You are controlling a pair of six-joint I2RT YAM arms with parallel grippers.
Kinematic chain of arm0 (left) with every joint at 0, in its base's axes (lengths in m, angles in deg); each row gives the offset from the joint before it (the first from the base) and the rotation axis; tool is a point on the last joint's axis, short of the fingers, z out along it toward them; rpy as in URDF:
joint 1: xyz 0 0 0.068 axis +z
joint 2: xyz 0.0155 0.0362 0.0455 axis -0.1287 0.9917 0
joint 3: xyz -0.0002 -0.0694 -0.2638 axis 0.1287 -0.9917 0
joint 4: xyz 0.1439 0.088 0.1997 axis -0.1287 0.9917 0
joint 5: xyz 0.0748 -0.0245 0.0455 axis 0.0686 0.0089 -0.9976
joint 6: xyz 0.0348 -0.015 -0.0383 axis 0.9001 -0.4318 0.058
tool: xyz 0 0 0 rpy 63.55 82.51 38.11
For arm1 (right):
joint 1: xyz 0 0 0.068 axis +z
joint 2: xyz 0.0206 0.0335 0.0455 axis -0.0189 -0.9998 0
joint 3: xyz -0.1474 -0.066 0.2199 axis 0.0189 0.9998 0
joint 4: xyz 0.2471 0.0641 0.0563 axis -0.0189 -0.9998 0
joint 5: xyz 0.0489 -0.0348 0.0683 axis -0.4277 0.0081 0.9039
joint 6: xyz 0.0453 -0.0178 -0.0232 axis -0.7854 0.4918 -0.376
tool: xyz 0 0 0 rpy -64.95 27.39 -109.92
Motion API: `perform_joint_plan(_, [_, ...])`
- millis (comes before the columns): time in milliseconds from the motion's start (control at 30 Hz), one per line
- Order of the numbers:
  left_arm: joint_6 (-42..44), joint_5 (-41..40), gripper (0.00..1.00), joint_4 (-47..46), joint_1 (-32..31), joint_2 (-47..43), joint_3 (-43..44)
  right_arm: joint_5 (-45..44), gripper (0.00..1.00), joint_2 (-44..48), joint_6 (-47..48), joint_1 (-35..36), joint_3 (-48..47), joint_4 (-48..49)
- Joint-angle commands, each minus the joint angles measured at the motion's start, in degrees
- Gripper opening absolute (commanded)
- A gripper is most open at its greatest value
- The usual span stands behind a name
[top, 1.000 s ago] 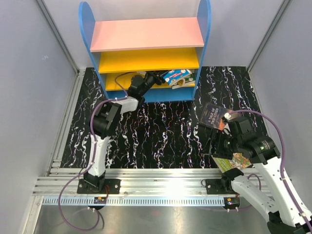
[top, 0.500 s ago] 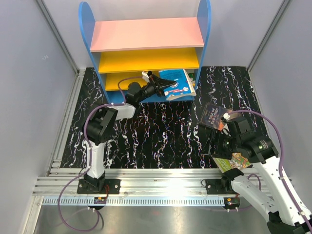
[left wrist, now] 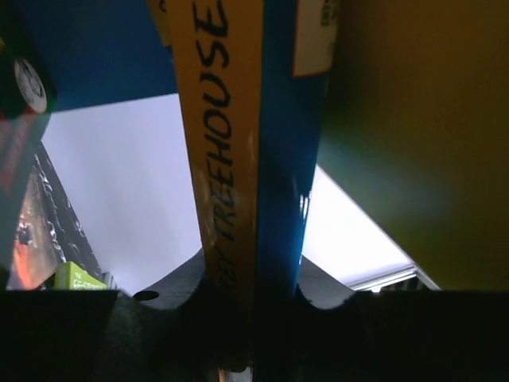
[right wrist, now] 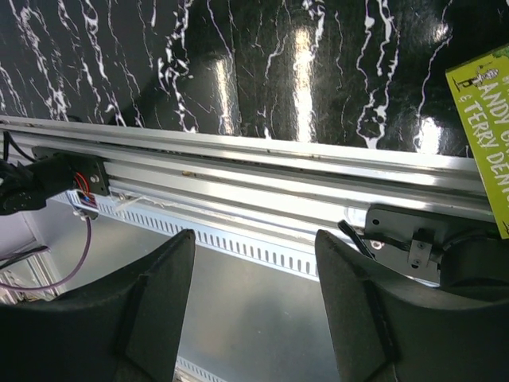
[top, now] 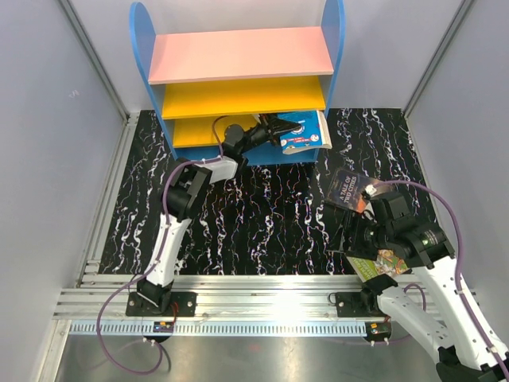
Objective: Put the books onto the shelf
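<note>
The shelf (top: 238, 56) has blue side panels, a pink top board and yellow lower boards. My left gripper (top: 278, 126) reaches into its lowest level, shut on the blue "Treehouse" book (top: 308, 135). In the left wrist view the left gripper (left wrist: 250, 274) pinches that book's orange spine (left wrist: 227, 119) between both fingers, with a yellow board (left wrist: 429, 119) at the right. The dark "A Tale of Two Cities" book (top: 347, 189) lies on the floor beside the right arm. A lime-green book (top: 382, 263) lies partly under that arm. My right gripper (right wrist: 254, 239) hangs open and holds nothing.
A black marbled mat (top: 262, 223) covers the floor in front of the shelf. An aluminium rail (right wrist: 262, 171) runs along the near edge, below my right gripper. Grey walls (top: 48, 159) close in both sides. The lime-green book's corner (right wrist: 485, 127) shows at the right wrist view's edge.
My left gripper has swung right along the shelf's lowest level, carrying the blue book and turning it toward the right side panel. The right arm has stayed still.
</note>
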Motion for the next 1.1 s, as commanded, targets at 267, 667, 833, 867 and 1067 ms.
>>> perform_joint_plan(267, [12.34, 1.12, 0.00, 3.65, 1.09, -5.29, 5.93, 1.48, 0.62, -17.76, -4.51, 0.26, -10.23, 25.75])
perform_joint_plan(667, [11.38, 4.37, 0.00, 10.07, 2.32, -0.11, 14.63, -0.81, 0.20, -51.79, -4.25, -3.07, -31.95, 35.79])
perform_joint_plan(833, [8.39, 5.78, 0.01, 10.68, 2.94, 2.97, 20.16, -2.13, 0.17, -59.43, -4.43, -3.87, -35.82, 37.56])
perform_joint_plan(867, [8.30, 6.13, 0.02, 11.64, 3.11, 4.19, 21.39, -2.04, 0.16, -60.40, -4.51, -4.13, -37.13, 38.43])
perform_joint_plan(1067, [11.01, 10.61, 0.33, 21.56, 3.38, 8.33, 31.05, -1.52, 0.12, -69.28, -4.25, -5.27, -47.40, 38.97])
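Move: The right hand, empty, is headed for the blue book held up at the shelf, whose middle lies about 36 cm ahead, 8 cm to its left and a little higher. A Tale of Two Cities lies some 20 cm ahead and 3 cm right, the 65-storey book level and 11 cm right, both about 17 cm below. The left hand, already gripping the blue book's spine, has the right end of the lower yellow shelf about 9 cm ahead, 5 cm right and 4 cm lower. Forward in one fast sweep of some 32 cm, and about 9 cm left, the right hand goes from the table's near edge to the blue book at the shelf, arching up and then down again while its open fingers close nearly shut. The left hand keeps its pinch on the spine, dips slightly, then pushes forward about 6 cm, taking the book into the shelf. ##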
